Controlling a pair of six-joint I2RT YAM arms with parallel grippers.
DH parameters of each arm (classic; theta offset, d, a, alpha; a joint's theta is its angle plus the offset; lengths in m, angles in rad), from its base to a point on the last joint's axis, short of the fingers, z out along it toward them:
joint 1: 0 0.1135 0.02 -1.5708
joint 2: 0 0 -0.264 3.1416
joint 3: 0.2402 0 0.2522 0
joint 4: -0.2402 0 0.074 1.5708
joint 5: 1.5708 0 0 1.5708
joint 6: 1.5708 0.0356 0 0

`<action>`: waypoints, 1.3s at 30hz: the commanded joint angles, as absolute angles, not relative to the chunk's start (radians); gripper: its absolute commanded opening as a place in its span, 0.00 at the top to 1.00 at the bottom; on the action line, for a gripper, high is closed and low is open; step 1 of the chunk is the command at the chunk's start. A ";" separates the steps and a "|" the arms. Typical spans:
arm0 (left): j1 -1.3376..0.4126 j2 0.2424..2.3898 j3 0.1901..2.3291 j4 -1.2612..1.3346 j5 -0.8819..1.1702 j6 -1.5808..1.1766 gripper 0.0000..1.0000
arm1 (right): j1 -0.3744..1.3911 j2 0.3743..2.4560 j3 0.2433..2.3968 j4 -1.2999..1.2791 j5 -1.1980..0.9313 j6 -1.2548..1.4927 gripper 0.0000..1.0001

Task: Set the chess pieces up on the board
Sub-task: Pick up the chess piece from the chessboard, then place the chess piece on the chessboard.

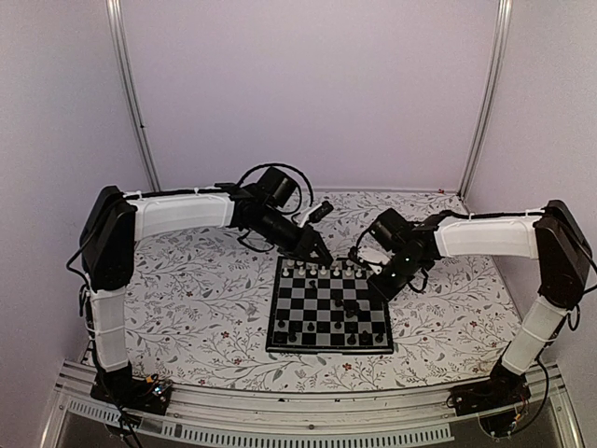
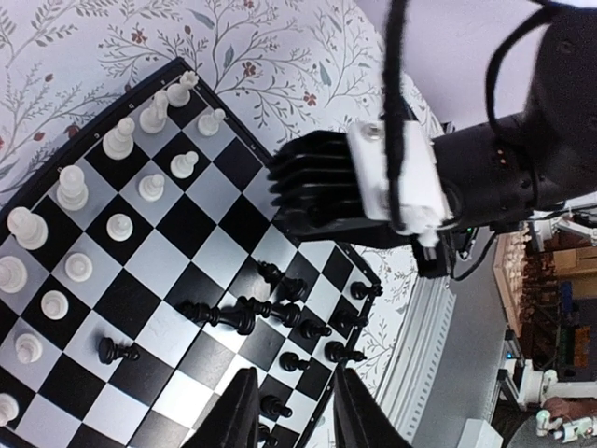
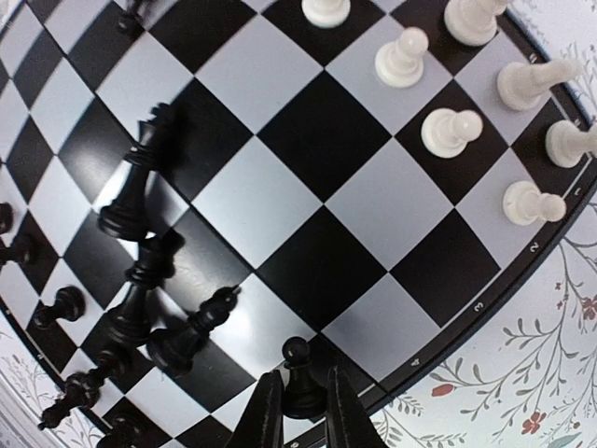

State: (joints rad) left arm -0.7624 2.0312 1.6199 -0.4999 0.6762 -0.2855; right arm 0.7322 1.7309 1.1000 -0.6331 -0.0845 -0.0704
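Note:
The board (image 1: 317, 297) lies in the middle of the floral cover. White chess pieces (image 1: 322, 271) line its far rows, and black chess pieces (image 1: 347, 331) cluster toward its near right. My right gripper (image 3: 303, 415) is shut on a black pawn (image 3: 300, 373) at the board's right edge (image 3: 438, 359), its fingers pressed against the pawn's base. My left gripper (image 2: 294, 411) hovers over the board (image 2: 187, 224) with its fingers apart and nothing held; a black pawn (image 2: 274, 405) stands on the board below the gap. White pieces (image 2: 119, 140) stand in rows on the left.
In the top view the left gripper (image 1: 322, 254) is over the board's far edge and the right gripper (image 1: 378, 287) at its right edge, close together. Several black pieces (image 3: 131, 280) crowd just left of the right gripper. The floral cover (image 1: 205, 299) surrounds the board.

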 commanded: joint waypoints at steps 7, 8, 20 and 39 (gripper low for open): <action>-0.744 2.051 1.574 -0.218 0.851 -0.527 0.69 | 0.735 1.417 1.018 -0.440 -0.369 0.105 0.92; -0.744 2.053 1.566 -0.180 0.870 -0.553 0.69 | 0.735 1.394 1.010 -0.422 -0.378 0.118 0.91; -0.743 2.076 1.499 0.078 1.026 -0.747 0.66 | 0.734 1.341 0.991 -0.396 -0.387 0.145 0.91; -0.795 2.098 1.524 0.075 1.070 -0.743 0.66 | 0.735 1.331 0.996 -0.366 -0.383 0.161 0.90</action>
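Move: The black pawn is already pinched in the right fingers just above the board's right edge, and from the left hand it lies about 12 cm to the right, 3 cm back and 10 cm below. The left gripper, where the pawn is taken, is accordingly some 12 cm left, 3 cm ahead and 10 cm above the right hand. The fallen black pieces lie about 6 cm left of the right hand and 1 cm back; the nearest white pawn stands roughly 9 cm straight ahead of it. Upward, in one quick sweep of some 14 cm and a little to its left, the right arm carries the still-pinched black pawn towards the left gripper, rolling about 30 degrees until its fingers slant left and down, then holds there. The left hand comes to meet the pawn, going right and up about 4 cm each, then easing back, tilting its part-open fingers nearer level. ##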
